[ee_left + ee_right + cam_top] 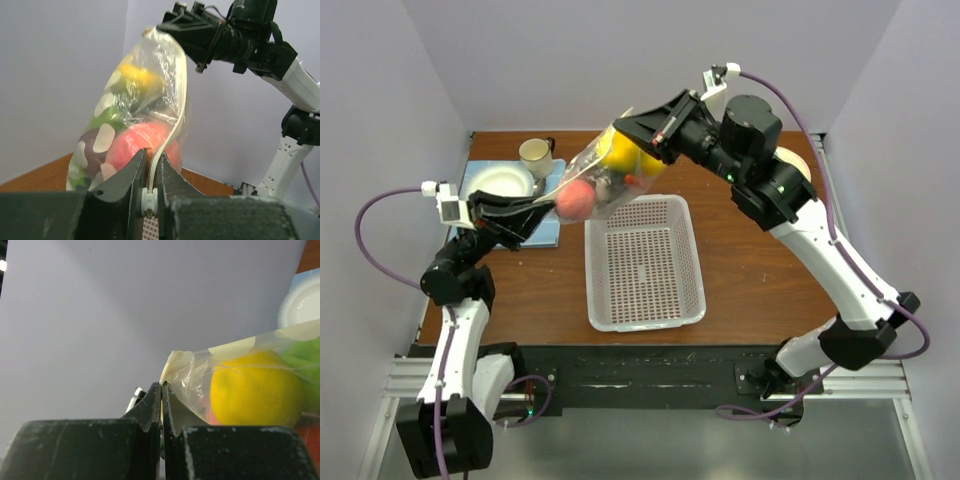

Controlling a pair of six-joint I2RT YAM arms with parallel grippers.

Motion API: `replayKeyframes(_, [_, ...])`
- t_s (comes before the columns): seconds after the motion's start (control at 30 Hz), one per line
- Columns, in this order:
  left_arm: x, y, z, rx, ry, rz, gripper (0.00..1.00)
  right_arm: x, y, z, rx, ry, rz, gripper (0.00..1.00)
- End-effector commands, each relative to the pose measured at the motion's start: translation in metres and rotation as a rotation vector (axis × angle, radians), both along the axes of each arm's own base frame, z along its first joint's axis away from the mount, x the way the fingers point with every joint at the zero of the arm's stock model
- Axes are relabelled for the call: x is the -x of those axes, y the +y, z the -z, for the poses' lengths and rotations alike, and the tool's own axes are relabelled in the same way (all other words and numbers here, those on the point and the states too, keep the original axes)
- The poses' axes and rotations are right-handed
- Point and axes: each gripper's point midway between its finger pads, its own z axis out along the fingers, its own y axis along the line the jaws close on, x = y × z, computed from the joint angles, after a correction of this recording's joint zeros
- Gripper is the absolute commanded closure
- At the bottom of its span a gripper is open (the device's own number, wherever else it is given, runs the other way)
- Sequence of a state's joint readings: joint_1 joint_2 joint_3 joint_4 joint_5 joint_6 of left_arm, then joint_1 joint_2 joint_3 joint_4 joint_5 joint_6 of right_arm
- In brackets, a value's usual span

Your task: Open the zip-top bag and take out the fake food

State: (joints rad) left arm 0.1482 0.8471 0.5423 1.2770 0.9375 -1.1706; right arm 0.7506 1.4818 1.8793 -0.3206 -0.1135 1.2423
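Observation:
The zip-top bag (598,175), clear with white dots, hangs in the air between both grippers above the table's back left. It holds fake food: a red-pink fruit (576,200), a yellow fruit (623,152), a green fruit (111,116). My left gripper (552,197) is shut on the bag's white zip slider (149,201) at its lower end. My right gripper (645,135) is shut on the bag's upper corner (172,365). The yellow fruit (255,389) shows close in the right wrist view.
A white perforated basket (643,263) stands on the brown table (760,270) just below and right of the bag. A white plate (503,182) on a blue mat and a cup (536,155) sit at the back left.

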Motion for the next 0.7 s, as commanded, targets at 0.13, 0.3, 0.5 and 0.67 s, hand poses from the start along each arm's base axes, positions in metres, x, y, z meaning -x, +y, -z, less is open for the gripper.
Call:
replayKeyframes(0.13, [0.027,0.012,-0.073,-0.130,-0.289,-0.165,0.97,0.013,-0.023,0.073,0.144,0.057,0.053,1.00])
replayKeyframes(0.3, [0.014,0.017,-0.088,-0.329,-0.324,-0.255,0.97,0.017,0.004,0.157,0.283,0.173,-0.030,1.00])
replayKeyframes(0.5, [-0.030,0.059,-0.046,-0.756,-0.253,-0.511,1.00,0.031,0.027,0.188,0.544,0.114,-0.199,0.69])
replayKeyframes(0.67, [-0.044,0.080,0.027,-0.982,-0.182,-0.507,1.00,0.040,-0.002,0.176,0.771,-0.245,-0.274,0.34])
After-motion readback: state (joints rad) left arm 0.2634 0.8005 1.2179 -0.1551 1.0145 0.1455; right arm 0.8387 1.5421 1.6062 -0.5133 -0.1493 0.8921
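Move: The bag is stretched between both hands. The left already pinches its zip-slider corner, with the bag's middle about 9 cm right, 5 ahead and 3 above; the red food is some 5 cm right and 2 ahead, level. For the right, already pinching the other end, the middle is about 10 cm below, 4 left and 2 back. The basket is some 12 cm ahead and 17 right of the left hand, 37 below. The left fingers keep their pinch on the zip-slider corner while the right lets go of the other end, dropping some 20 cm towards the basket, tipping its fingers down and opening them only late. The left hand first rises about 8 cm, easing back, then swings left and forward and sinks slightly, its fingers levelling and turning forward. ##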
